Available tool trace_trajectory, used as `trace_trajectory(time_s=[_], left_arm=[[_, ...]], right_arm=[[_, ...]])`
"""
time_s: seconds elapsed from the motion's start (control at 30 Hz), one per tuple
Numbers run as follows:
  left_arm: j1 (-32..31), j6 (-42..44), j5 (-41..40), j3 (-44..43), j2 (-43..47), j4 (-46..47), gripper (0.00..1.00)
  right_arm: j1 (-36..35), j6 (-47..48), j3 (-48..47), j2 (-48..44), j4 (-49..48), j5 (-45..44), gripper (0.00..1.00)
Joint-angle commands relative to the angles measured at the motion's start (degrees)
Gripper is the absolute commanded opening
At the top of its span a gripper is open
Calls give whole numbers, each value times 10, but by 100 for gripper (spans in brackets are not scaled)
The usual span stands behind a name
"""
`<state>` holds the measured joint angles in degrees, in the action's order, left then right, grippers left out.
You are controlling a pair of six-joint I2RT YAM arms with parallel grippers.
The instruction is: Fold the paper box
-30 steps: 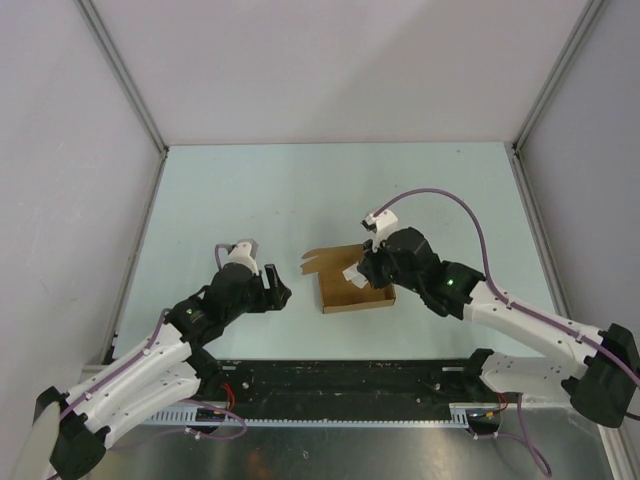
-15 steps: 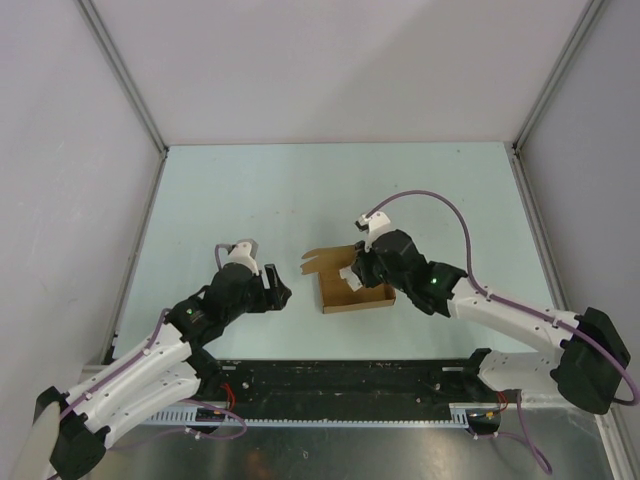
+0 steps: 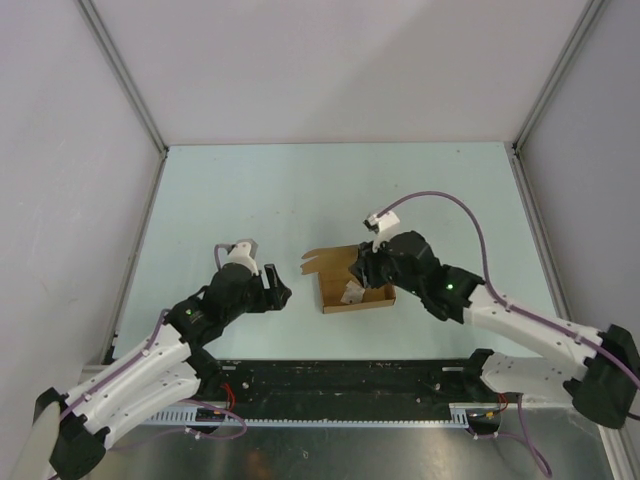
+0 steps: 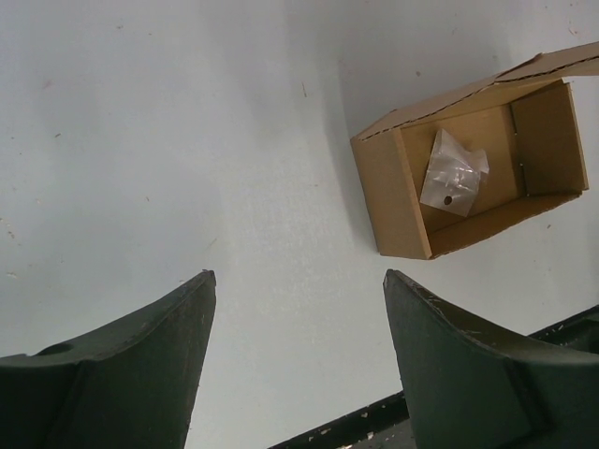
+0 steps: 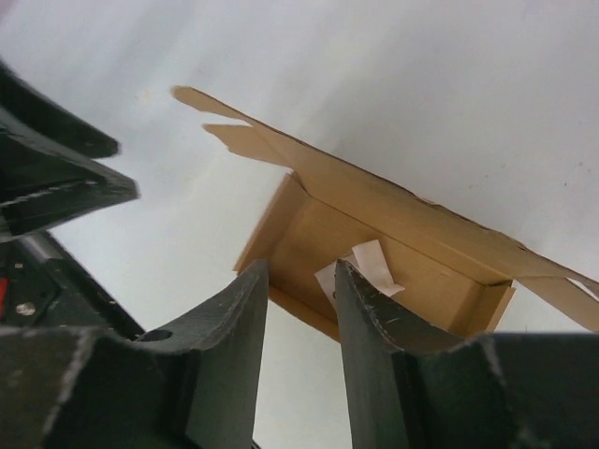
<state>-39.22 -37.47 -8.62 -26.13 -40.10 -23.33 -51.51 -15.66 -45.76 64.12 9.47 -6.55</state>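
Note:
The paper box (image 3: 356,306) is a small brown carton, standing open on the table with its lid flap (image 3: 324,259) laid back to the far left. A small clear plastic bag (image 3: 351,293) lies inside it. My right gripper (image 3: 363,279) hovers just over the box's open top. In the right wrist view its jaws (image 5: 298,271) stand slightly apart with nothing between them, above the box's (image 5: 309,229) near wall, with the bag (image 5: 372,259) behind one finger. My left gripper (image 3: 279,291) is open and empty, left of the box (image 4: 402,192).
A black rail (image 3: 340,375) runs along the near table edge below both arms. Grey enclosure walls with metal posts (image 3: 120,75) close in the table on three sides. My left gripper shows at the left edge of the right wrist view (image 5: 51,178).
The right arm swung a little left, then back right, staying over the box. The clear plastic bag, earlier up at the right gripper's fingertips, now lies lower inside the box. The left arm has not moved.

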Motion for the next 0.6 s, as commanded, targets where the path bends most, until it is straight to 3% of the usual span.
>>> trace_trajectory(time_s=[0.0, 0.17, 0.4, 0.53, 0.57], left_arm=[[4, 4, 2, -3, 16, 3, 77], [4, 46, -3, -22, 42, 3, 77], [4, 53, -13, -39, 71, 4, 79], [5, 59, -23, -59, 56, 4, 78], [4, 61, -24, -66, 49, 4, 78]], right_arm=[[2, 24, -4, -90, 17, 31, 41], [41, 53, -4, -175, 59, 23, 46], [154, 104, -5, -248, 111, -35, 71], [224, 217, -4, -228, 115, -2, 73], [240, 262, -3, -222, 114, 53, 74]])
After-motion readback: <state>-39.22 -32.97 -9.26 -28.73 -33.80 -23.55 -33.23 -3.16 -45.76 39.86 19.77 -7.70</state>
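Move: The right hand hangs over the paper box, part-open, with the packet already lying inside about 14 cm below it and the box's middle at roughly the same depth, 1 cm farther out. The raised lid's middle stands some 7 cm ahead, 1 cm left and 10 cm lower; its right end is about 7 cm ahead, 11 cm right and 10 cm down. From the left hand the lid's middle is about 8 cm ahead, 17 cm right and 3 cm below. The right hand lifts straight up from over the packet, easing back a little at first, then swings right over the box until it is clear of the lid's right end, ending about 13 cm to the right and 9 cm higher while its already parted fingers spread much wider. On the way its fingertips tip up and swing clockwise, each by some 15 degrees, and it touches nothing, while the left hand, also empty and open, rises about 4 cm beside the box and tips its fingers up slightly. ##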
